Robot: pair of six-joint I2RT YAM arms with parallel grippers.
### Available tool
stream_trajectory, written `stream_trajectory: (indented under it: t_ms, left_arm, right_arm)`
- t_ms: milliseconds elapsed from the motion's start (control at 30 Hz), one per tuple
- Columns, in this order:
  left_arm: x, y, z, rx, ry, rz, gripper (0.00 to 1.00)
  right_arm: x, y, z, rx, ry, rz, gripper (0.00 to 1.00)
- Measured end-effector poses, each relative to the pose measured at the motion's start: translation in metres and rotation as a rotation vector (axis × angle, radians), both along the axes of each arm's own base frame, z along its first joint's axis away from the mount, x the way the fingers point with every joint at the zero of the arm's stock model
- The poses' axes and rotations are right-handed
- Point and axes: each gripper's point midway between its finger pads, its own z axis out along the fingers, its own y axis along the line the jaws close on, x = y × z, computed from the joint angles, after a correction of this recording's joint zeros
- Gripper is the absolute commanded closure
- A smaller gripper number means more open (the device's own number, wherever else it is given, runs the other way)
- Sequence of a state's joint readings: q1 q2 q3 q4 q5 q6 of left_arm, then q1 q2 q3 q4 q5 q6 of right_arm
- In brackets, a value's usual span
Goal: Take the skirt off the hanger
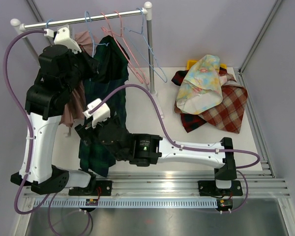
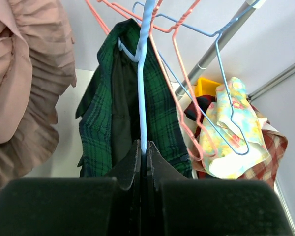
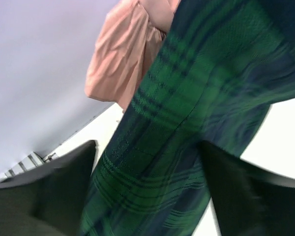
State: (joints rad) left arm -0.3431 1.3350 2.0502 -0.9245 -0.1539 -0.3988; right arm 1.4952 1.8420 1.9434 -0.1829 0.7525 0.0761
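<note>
The green plaid skirt (image 1: 110, 69) hangs from a light blue hanger (image 1: 91, 34) on the rail, and its hem reaches down to the table. My left gripper (image 1: 91, 61) is up by the rail, shut on the hanger's light blue wire (image 2: 142, 93), with the skirt (image 2: 164, 108) draped just beyond. My right gripper (image 1: 88, 137) is at about the middle of the skirt's length. In the right wrist view it (image 3: 148, 147) stands open with the plaid cloth (image 3: 187, 98) running between its fingers, which are apart from the cloth's edges.
A dusty-pink ruffled garment (image 1: 73, 103) hangs left of the skirt. Empty pink hangers (image 1: 123, 44) and a blue one (image 1: 150, 46) hang on the rail (image 1: 118, 15) beside its post (image 1: 150, 64). A pile of clothes (image 1: 209, 93) lies over a yellow bin (image 1: 191, 63) at the right.
</note>
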Motion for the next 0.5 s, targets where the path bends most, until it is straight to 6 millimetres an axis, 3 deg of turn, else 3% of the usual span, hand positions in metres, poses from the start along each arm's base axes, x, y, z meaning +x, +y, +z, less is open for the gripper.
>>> stream_trajectory:
  t_ms: [33,67,133,167,333,500]
  left_arm:
    - [0.000,-0.001,0.000,-0.002,0.001,-0.004,1.00]
    - [0.000,-0.002,0.001,-0.004,0.000,-0.007,1.00]
    - [0.000,-0.003,0.003,-0.006,-0.003,-0.013,1.00]
    - [-0.001,-0.003,0.004,-0.007,-0.004,-0.015,1.00]
    - [0.000,-0.001,0.006,0.019,0.009,-0.012,1.00]
    - [0.009,0.006,0.013,0.073,-0.004,0.023,1.00]
  right_arm:
    - [0.001,0.002,-0.004,-0.008,-0.001,-0.003,0.27]
    - [0.001,0.003,-0.008,-0.011,0.000,-0.006,0.63]
    - [0.002,0.005,-0.019,-0.022,0.006,-0.013,0.96]
    - [0.002,0.005,-0.023,-0.023,0.012,-0.016,1.00]
    - [0.000,0.003,-0.045,-0.015,0.060,-0.024,1.00]
    - [-0.014,-0.018,-0.075,-0.041,0.097,-0.065,1.00]
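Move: The right hand, wide open, already has the green skirt hanging between its fingers; the skirt's middle lies roughly 6 cm ahead, 4 cm to the right and 2 cm below. From there the pink dress hangs about 16 cm ahead and 3 cm left, level with the hand, and the pink hangers some 24 cm ahead, 14 cm right and 8 cm higher. For the left hand, holding the blue hanger, the skirt's middle is about 8 cm back, 1 cm right and 13 cm below. Straight away the right fingers shut on the hanging cloth of the green skirt, pinching it, while that hand sinks faster and faster, about 7 cm in all, drifting a little right and back towards the end as its fingertips tip slightly down. The left hand keeps its shut grip on the blue hanger and edges up and forward by only a centimetre or so. ##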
